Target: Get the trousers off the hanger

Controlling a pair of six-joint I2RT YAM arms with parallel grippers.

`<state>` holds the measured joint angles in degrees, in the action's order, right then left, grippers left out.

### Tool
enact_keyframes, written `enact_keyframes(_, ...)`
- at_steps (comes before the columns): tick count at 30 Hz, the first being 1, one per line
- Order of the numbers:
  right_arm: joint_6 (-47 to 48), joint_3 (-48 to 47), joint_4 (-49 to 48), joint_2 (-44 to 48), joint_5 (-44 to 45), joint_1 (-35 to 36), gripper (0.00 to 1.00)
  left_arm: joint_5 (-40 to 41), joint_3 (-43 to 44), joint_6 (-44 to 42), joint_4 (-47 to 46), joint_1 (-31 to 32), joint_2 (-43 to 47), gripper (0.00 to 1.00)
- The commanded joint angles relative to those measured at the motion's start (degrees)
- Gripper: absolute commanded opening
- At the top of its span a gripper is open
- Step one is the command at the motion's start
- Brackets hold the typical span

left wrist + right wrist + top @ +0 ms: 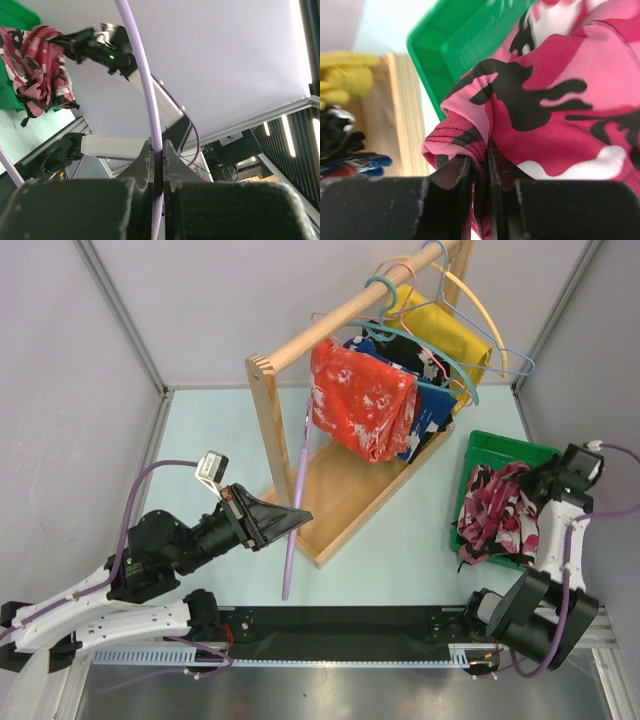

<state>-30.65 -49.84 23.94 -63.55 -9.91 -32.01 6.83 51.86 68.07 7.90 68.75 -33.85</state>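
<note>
The thin lilac hanger (296,490) is bare and stands nearly upright in front of the wooden rack, apart from the trousers. My left gripper (297,515) is shut on it, with the rod (148,95) pinched between the fingertips of the gripper (158,150). The pink, white and black camouflage trousers (495,510) lie bunched in the green bin (500,448) at the right. My right gripper (527,487) is shut on a fold of the trousers (560,100); in the right wrist view the cloth is squeezed at the gripper tips (480,162). The trousers (42,65) also show in the left wrist view.
A wooden rack (340,490) stands mid-table; on its rail hang an orange-red speckled garment (360,405), a blue-black-white one (425,410) and a yellow one (445,340) on teal and pink hangers. The green bin's wall (465,40) is close to the rack's base (405,115).
</note>
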Motion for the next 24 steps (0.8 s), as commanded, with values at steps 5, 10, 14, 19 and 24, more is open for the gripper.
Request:
enact_keyframes(5,0.85,-7.45,-3.21,-12.12,3.75,4.85,0.15,-0.42,0.44,-0.13,-1.93,-0.11,0.80,0.00)
enact_keyframes(10,5.78,-11.50,6.09,-11.70,6.65,5.29,0.45,0.11,0.96,-0.66,-2.01,-0.20,0.10,0.00)
enact_keyframes(14,8.24,-13.78,13.83,-6.51,12.52,6.25,0.72,-0.15,1.23,-1.01,-3.32,-0.20,-1.22,0.00)
enact_keyframes(19,9.47,-16.86,22.62,0.43,20.97,12.14,0.82,-0.68,1.41,-1.36,-5.00,-0.11,-2.89,0.00)
enact_keyframes(24,9.74,-19.15,27.12,6.24,22.84,16.01,0.83,-0.68,1.23,-1.19,-5.88,-0.11,-4.12,0.00)
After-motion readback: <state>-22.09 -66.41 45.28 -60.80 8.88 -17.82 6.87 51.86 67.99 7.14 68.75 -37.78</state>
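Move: The right hand holds the pink camouflage trousers over the green bin, whose middle lies about 5 cm ahead, neither left nor right, and some 14 cm below. The blue trousers on the rack hang roughly 22 cm ahead and 23 cm left of this hand, about 5 cm lower. From the left hand, which grips the empty purple hanger, the bin lies some 27 cm ahead, 52 cm right and 39 cm down. Still gripping the pink trousers, the right hand carries them forward and down some 5 cm into the green bin, opens wide to let go, then rises about 10 cm while drawing back some 6 cm, rolling its left side down. Late on, the left hand starts right and down by some 2 cm with its fingers still shut on the purple hanger. ##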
